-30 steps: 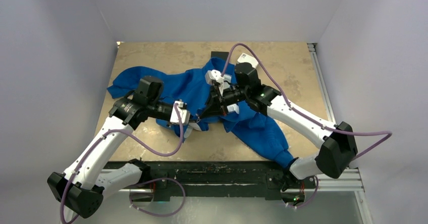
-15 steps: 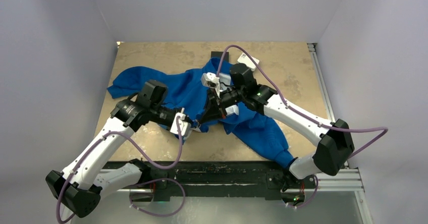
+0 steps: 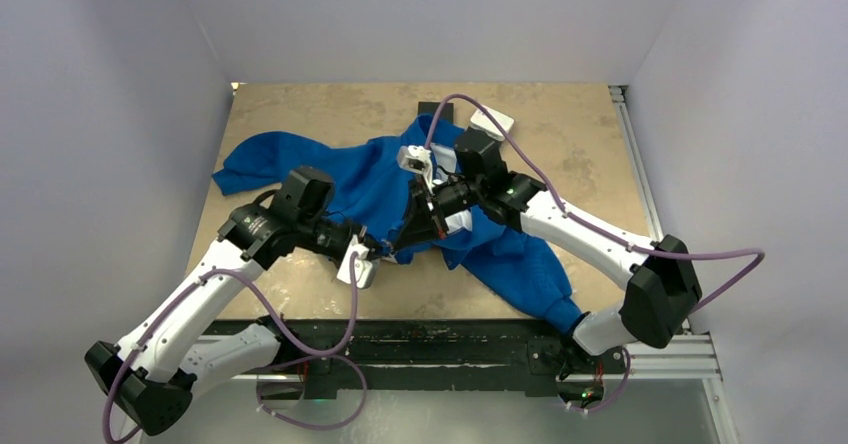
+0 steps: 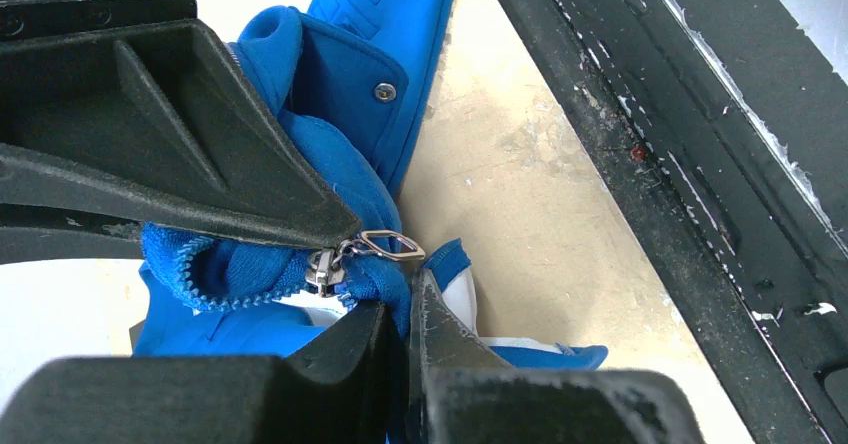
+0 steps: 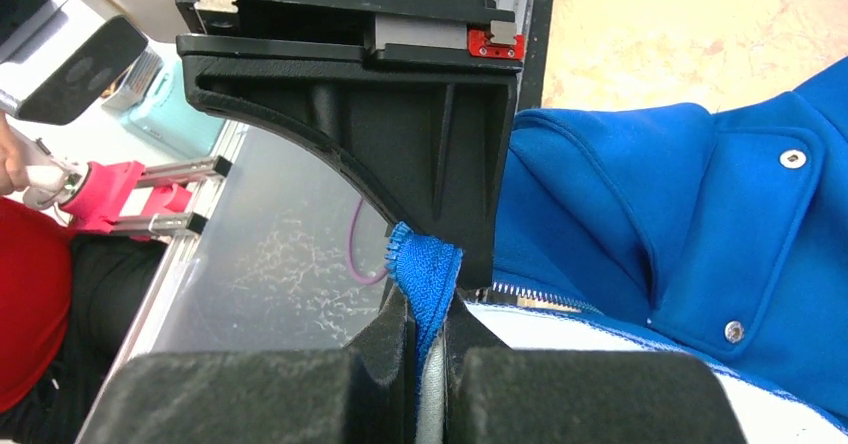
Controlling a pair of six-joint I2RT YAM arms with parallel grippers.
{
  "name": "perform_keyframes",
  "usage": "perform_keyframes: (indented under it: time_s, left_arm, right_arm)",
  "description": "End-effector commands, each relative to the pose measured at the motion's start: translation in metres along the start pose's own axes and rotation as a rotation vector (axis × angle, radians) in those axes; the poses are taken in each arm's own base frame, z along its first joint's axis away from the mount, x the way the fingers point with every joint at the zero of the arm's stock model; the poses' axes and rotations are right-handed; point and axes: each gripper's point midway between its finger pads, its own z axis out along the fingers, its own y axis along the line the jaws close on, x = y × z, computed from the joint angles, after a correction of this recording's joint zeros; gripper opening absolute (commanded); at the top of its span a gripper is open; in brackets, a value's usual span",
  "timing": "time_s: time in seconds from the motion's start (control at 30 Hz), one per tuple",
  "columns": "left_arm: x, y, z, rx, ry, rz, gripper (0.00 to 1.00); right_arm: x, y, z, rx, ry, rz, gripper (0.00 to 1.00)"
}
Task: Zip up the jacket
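Observation:
The royal-blue jacket (image 3: pixel 350 169) lies crumpled across the middle of the table, one sleeve running to the near edge on the right. Both grippers meet at its lower front hem. My left gripper (image 3: pixel 381 255) is shut on a fold of the blue hem (image 4: pixel 395 294), just beside the silvery zipper slider (image 4: pixel 325 269) and its pull tab (image 4: pixel 392 246). My right gripper (image 3: pixel 398 245) is shut on the end of the blue zipper tape (image 5: pixel 425 264), with white lining (image 5: pixel 560 329) and zipper teeth beside it. Each gripper's black body fills part of the other's wrist view.
A white box (image 3: pixel 492 121) and a dark flat piece (image 3: pixel 430 107) lie at the back of the tan table (image 3: pixel 300 114). The black front rail (image 3: pixel 450 339) runs close to the grippers and shows as rail (image 4: pixel 700 164) in the left wrist view. Grey walls enclose three sides.
My left gripper has pulled the hem toward the near edge. The right gripper has followed, shifting slightly toward the near edge. Both stayed shut on the jacket.

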Motion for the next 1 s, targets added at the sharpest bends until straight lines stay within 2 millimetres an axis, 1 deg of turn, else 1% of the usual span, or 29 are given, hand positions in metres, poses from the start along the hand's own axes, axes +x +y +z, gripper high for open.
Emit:
perform_keyframes:
  time_s: [0.0,0.07,0.1,0.13,0.17,0.2,0.33,0.43,0.5,0.57,0.63,0.7,0.73,0.83,0.9,0.97]
  left_arm:
    - [0.004,-0.001,0.006,-0.011,0.015,-0.034,0.08]
    - [0.008,0.021,0.001,-0.128,0.058,-0.096,0.25]
    - [0.008,0.031,-0.004,-0.192,0.071,-0.125,0.41]
    - [0.007,0.039,-0.009,-0.245,0.079,-0.15,0.65]
    - [0.006,0.043,-0.013,-0.283,0.084,-0.174,0.79]
    - [0.004,0.045,-0.018,-0.32,0.083,-0.204,0.85]
    - [-0.009,0.056,-0.038,-0.479,0.046,-0.313,0.91]
    - [-0.018,0.061,-0.055,-0.601,0.016,-0.333,0.93]
    - [-0.027,0.063,-0.066,-0.66,-0.026,-0.344,0.95]
    - [-0.035,0.064,-0.072,-0.687,-0.056,-0.364,0.96]
    - [-0.039,0.071,-0.083,-0.733,-0.045,-0.355,0.96]
    - [-0.035,0.081,-0.101,-0.83,0.002,-0.34,0.98]
    - [-0.038,0.085,-0.11,-0.876,0.004,-0.328,0.99]
    - [-0.04,0.093,-0.13,-0.976,0.013,-0.328,0.99]
    - [-0.032,0.093,-0.131,-0.992,0.045,-0.367,0.99]
    - [-0.023,0.089,-0.127,-0.988,0.058,-0.426,0.99]
  right_arm:
    - [-0.039,0.016,0.0,-0.018,-0.092,-0.135,0.0]
    - [-0.036,0.015,0.0,-0.007,-0.087,-0.127,0.0]
    - [-0.033,0.014,-0.001,0.0,-0.084,-0.12,0.0]
    - [-0.032,0.013,-0.001,0.009,-0.082,-0.114,0.0]
    - [-0.031,0.012,-0.001,0.018,-0.08,-0.111,0.0]
    - [-0.029,0.013,-0.002,0.017,-0.075,-0.108,0.0]
    - [-0.029,0.016,-0.003,0.01,-0.077,-0.098,0.0]
    - [-0.032,0.016,-0.002,0.006,-0.095,-0.079,0.0]
    - [-0.038,0.016,-0.001,0.012,-0.125,-0.059,0.0]
    - [-0.05,0.017,0.0,0.009,-0.161,-0.042,0.0]
    - [-0.064,0.019,0.001,0.004,-0.202,-0.013,0.0]
    - [-0.084,0.012,-0.002,0.049,-0.268,0.001,0.0]
    - [-0.093,0.007,-0.003,0.066,-0.289,0.002,0.0]
    - [-0.119,-0.015,-0.005,0.111,-0.335,0.024,0.0]
    - [-0.139,-0.028,-0.006,0.135,-0.36,0.021,0.0]
    - [-0.151,-0.033,-0.004,0.13,-0.369,0.019,0.0]
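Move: The zipper pull lies about 3 cm to the right of the left hand, 3 cm above it and 1 cm ahead, with the slider 1 cm beyond the pull. The zipper's tape end, pinched by the right gripper, is about 3 cm to the left hand's right, 2 cm ahead and 4 cm up. From the right hand, the pull sits about 1 cm back, 1 cm to the left and 1 cm lower. Open the left gripper wide to let go of the jacket cloth below the slider. Ease it about 3 cm forward to clear, then lift it some 10 cm and swing it left and forward, turning it counter-clockwise until the nearly level fingers face the pull. Keep the right gripper shut on the tape end, nearly still at first, then carry it forward, up and a little left. ##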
